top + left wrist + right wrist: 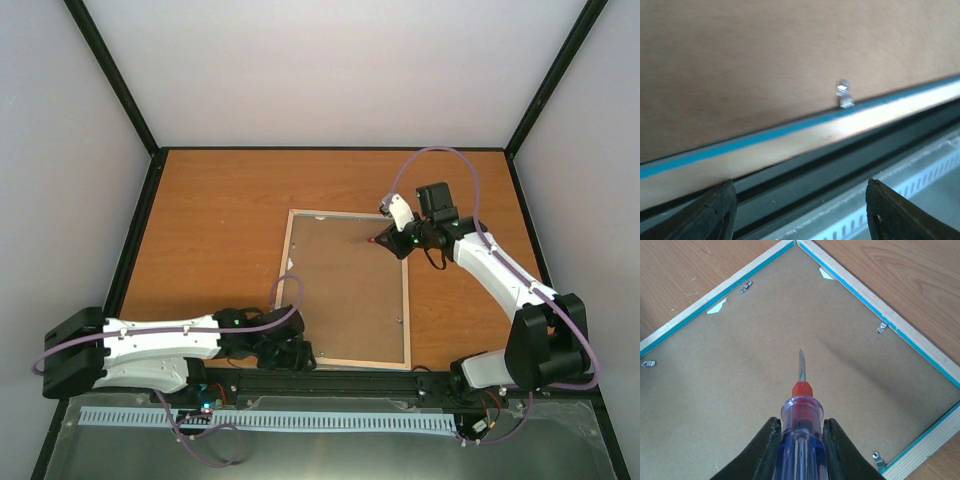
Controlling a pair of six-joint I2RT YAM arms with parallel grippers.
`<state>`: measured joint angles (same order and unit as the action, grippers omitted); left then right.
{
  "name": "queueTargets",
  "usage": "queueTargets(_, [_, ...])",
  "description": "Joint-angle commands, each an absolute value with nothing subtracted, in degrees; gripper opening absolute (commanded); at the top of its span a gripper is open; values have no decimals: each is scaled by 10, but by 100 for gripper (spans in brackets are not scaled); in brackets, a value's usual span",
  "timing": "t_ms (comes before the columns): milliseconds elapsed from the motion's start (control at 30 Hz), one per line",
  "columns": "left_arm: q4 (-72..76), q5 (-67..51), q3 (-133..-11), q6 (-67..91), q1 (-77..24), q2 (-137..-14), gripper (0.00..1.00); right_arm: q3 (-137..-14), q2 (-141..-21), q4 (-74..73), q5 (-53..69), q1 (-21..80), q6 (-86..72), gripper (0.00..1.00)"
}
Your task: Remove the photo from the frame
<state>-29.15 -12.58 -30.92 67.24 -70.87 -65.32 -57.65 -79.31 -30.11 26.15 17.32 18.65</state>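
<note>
The frame (288,262) lies face down on the table, its pale wood rim (790,145) and turquoise edge around a brown backing board (345,300). The photo is hidden under that board. My left gripper (290,352) hangs low at the frame's near-left corner and is open (800,185), with nothing between its fingers (715,210). A small metal clip (844,95) sits on the rim ahead of it. My right gripper (799,422) is shut on a blue-handled screwdriver (801,430), whose tip (800,360) points at the backing board near the far-right corner (385,238).
More metal clips (745,287) (881,328) (878,460) hold the backing board along the rim. White slivers (717,306) show at the board's edge near the corner. A black rail (330,380) and a white slotted strip (260,420) run along the near table edge.
</note>
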Motion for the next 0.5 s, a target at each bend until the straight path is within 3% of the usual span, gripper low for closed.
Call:
queueTargets(0, [-238,-90,-260,766,-684,-619,71,-571,-776,-285,266,166,190,3])
queueTargets(233, [-231,-36,-220,769,-625,-564,71,-567,-778,-286,271,163,192,3])
queueTargets(467, [-176,-56,-232,643,-442,-600,70,-565,-778,-285,275,158,193,3])
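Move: The frame lies face down just ahead of the left hand. The middle of its near rail is about 2 cm ahead, 8 cm to the right and 3 cm below. On the same rail the metal clip sits 3 cm ahead and 3 cm right, and the near left corner is 2 cm ahead and 7 cm left. From the right hand, the near rail's middle is some 27 cm back, 11 cm left and 15 cm below. The left hand first sinks about 2 cm while easing left, bringing its open fingers down just outside the frame's near rail, then speeds up forward and partly left, about 8 cm forward and 5 cm left in all. Its fingers come against the outer side of the near rail towards the left corner and push the frame away from the table's near edge, the wrist turning some 25 degrees counter-clockwise and the opening unchanged. ##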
